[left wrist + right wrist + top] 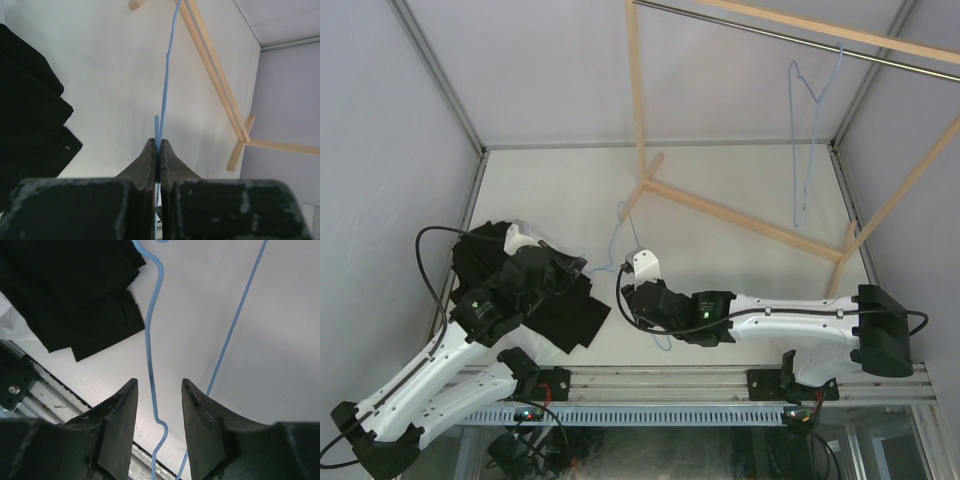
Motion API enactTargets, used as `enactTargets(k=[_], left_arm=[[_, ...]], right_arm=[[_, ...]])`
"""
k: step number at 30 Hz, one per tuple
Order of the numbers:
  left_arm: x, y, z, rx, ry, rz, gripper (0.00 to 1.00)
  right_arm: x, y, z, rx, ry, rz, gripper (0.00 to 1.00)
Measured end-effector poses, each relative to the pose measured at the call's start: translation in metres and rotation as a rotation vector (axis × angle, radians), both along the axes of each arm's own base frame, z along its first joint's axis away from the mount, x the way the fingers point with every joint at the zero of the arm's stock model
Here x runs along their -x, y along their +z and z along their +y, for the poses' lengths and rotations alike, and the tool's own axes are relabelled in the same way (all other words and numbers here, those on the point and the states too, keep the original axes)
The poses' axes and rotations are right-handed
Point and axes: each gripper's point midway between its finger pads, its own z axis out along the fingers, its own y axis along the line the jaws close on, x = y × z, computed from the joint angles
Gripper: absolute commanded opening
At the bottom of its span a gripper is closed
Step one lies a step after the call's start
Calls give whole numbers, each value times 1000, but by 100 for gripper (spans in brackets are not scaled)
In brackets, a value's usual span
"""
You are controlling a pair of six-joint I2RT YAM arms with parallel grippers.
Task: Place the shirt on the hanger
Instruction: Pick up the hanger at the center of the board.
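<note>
A blue wire hanger (616,240) lies low over the table between my two grippers. My left gripper (580,268) is shut on one of its wires; in the left wrist view the wire (166,75) runs straight out from the closed gripper (159,142). My right gripper (626,294) is open. In the right wrist view a hanger wire (148,340) passes between the fingers of the gripper (159,385) without touching them. Only a small part of the white shirt (521,238) shows, under a black garment (535,295).
A second blue hanger (810,130) hangs from the metal rod of a wooden rack (740,215) at the back right. The black garment (25,125) fills the left side (75,290). The table's front rail (30,385) is close below the right gripper.
</note>
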Motion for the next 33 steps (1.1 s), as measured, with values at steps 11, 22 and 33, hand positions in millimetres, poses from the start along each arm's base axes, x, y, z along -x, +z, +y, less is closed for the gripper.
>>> enactTargets(k=[11, 22, 33], left_arm=[[1, 9, 1, 15, 12, -3, 0], [3, 10, -2, 36, -2, 7, 1], [5, 18, -5, 29, -48, -37, 69]], right_arm=[[-3, -15, 0, 65, -8, -38, 41], [-13, -27, 10, 116, 15, -103, 18], [-21, -28, 8, 140, 6, -123, 0]])
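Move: The hanger hangs from the left hand's shut fingers; its near shoulder already runs between the right hand's open fingers, the spot to grip lying roughly 2 cm ahead, 1 cm left and 3 cm below. The black shirt lies about 20 cm left and 4 cm farther out, the stand's left foot some 28 cm ahead and 3 cm right, both about 13 cm lower. From the left hand that grip spot is about 7 cm right, 3 cm back, 3 cm lower. Right hand eases about 3 cm down, 2 forward, pinching the hanger's shoulder below its hook; left fingers then open. ##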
